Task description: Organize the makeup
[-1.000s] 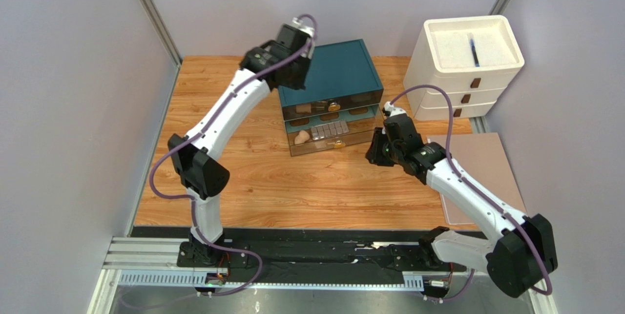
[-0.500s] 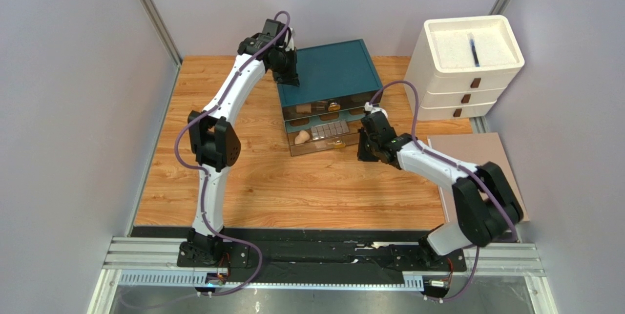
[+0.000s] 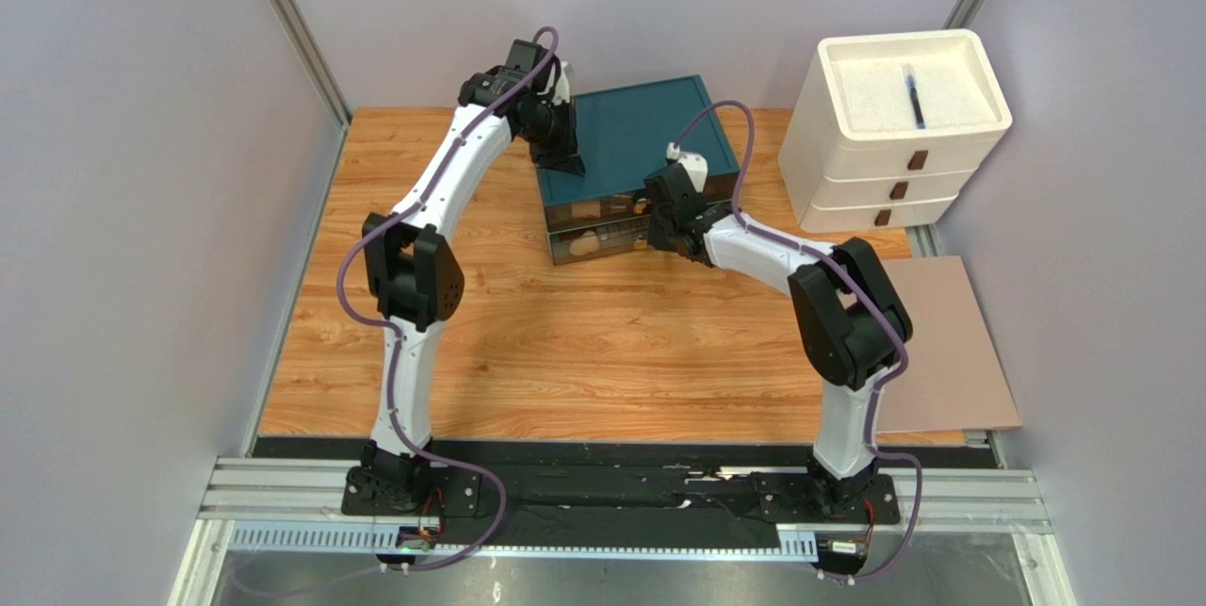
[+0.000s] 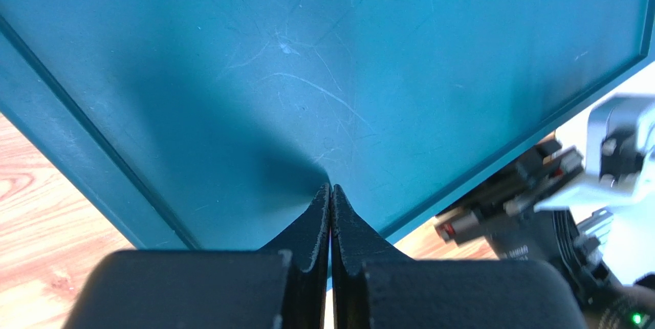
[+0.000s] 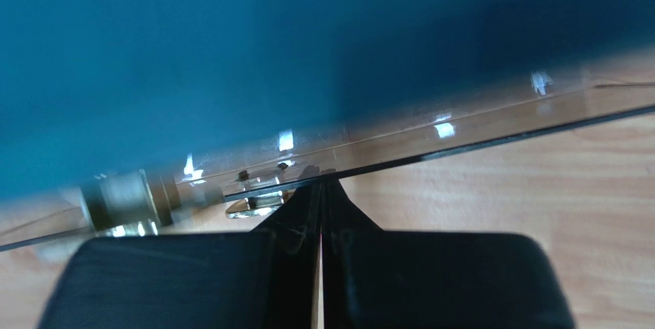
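The teal drawer box [image 3: 644,140] stands at the back of the table with its lower clear drawer still slightly out. The makeup shows only dimly through the clear fronts, a beige sponge [image 3: 578,251] among it. In the right wrist view a blurred metal handle sits on the upper drawer's front. My left gripper [image 3: 564,161] is shut, its tips [image 4: 330,188] resting on the box's teal lid [image 4: 323,60] near the left edge. My right gripper [image 3: 663,217] is shut with nothing in it, its tips [image 5: 320,185] against the clear drawer front [image 5: 461,125] beside a small metal handle [image 5: 250,208].
A white three-drawer unit [image 3: 906,118] stands at the back right with a dark slim item in its top tray. A flat brown board [image 3: 942,345] lies on the right side of the wooden table [image 3: 566,352]. Grey walls close in left and right.
The lower clear drawer that stood pulled out is now nearly in. My right gripper shut and moved forward against the box front. My left gripper came down onto the lid and stayed.
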Controlling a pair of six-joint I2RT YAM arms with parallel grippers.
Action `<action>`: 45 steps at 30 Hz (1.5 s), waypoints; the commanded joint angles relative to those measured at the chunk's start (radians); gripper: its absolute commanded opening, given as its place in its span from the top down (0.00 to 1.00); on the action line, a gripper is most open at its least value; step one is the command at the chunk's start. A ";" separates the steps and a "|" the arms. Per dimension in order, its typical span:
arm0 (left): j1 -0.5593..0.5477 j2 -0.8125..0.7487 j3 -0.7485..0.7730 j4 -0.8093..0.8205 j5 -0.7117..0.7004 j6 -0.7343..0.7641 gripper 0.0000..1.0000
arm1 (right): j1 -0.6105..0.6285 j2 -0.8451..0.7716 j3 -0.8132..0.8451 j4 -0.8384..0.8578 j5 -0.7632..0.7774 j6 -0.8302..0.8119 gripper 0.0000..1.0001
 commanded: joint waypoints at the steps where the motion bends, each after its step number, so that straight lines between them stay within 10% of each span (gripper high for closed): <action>1: -0.001 0.002 -0.015 -0.061 0.015 0.023 1.00 | 0.001 0.048 0.089 0.095 0.075 0.078 1.00; 19: -0.001 -0.066 -0.071 -0.061 0.014 0.052 1.00 | -0.041 -0.041 -0.100 0.355 -0.075 0.508 1.00; 30: 0.001 -0.220 0.004 -0.029 0.037 0.057 1.00 | -0.039 -0.387 -0.263 0.203 -0.047 0.417 1.00; 34: 0.001 -0.355 -0.108 0.020 0.086 0.051 0.65 | -0.041 -0.547 -0.313 0.105 -0.024 0.359 1.00; 37: 0.001 -0.493 -0.269 0.077 0.104 0.055 0.40 | -0.039 -0.660 -0.342 0.030 -0.034 0.311 0.86; 44: 0.001 -0.786 -0.625 0.160 0.112 0.081 0.25 | -0.029 -0.915 -0.394 -0.203 0.035 0.259 0.00; 45: 0.001 -0.810 -0.657 0.160 0.107 0.078 0.08 | -0.029 -0.946 -0.411 -0.219 0.054 0.256 0.00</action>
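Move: Against the makeup box's lower drawer front, still out some 3 cm, the right hand's shut fingertips sit just right of its knob; the front's middle is about 1 cm ahead, 2 cm left and 1 cm below. The upper drawer's knob is roughly 3 cm ahead, 3 cm left and 4 cm up; the teal lid's middle is 11 cm ahead, 4 cm left and 8 cm up. From the left hand, which rests on the lid, the drawer front lies about 6 cm back, 11 cm right and 10 cm below. Pushing the lower drawer front forward about 3 cm with shut fingertips, the right hand turns clockwise and rolls left side up, some 25 degrees, then backs off up and to the right, rising about 15 cm and opening. The left fingertips stay on the lid, creeping back a little, then lift off up and back, fingers opening and tipping up. ##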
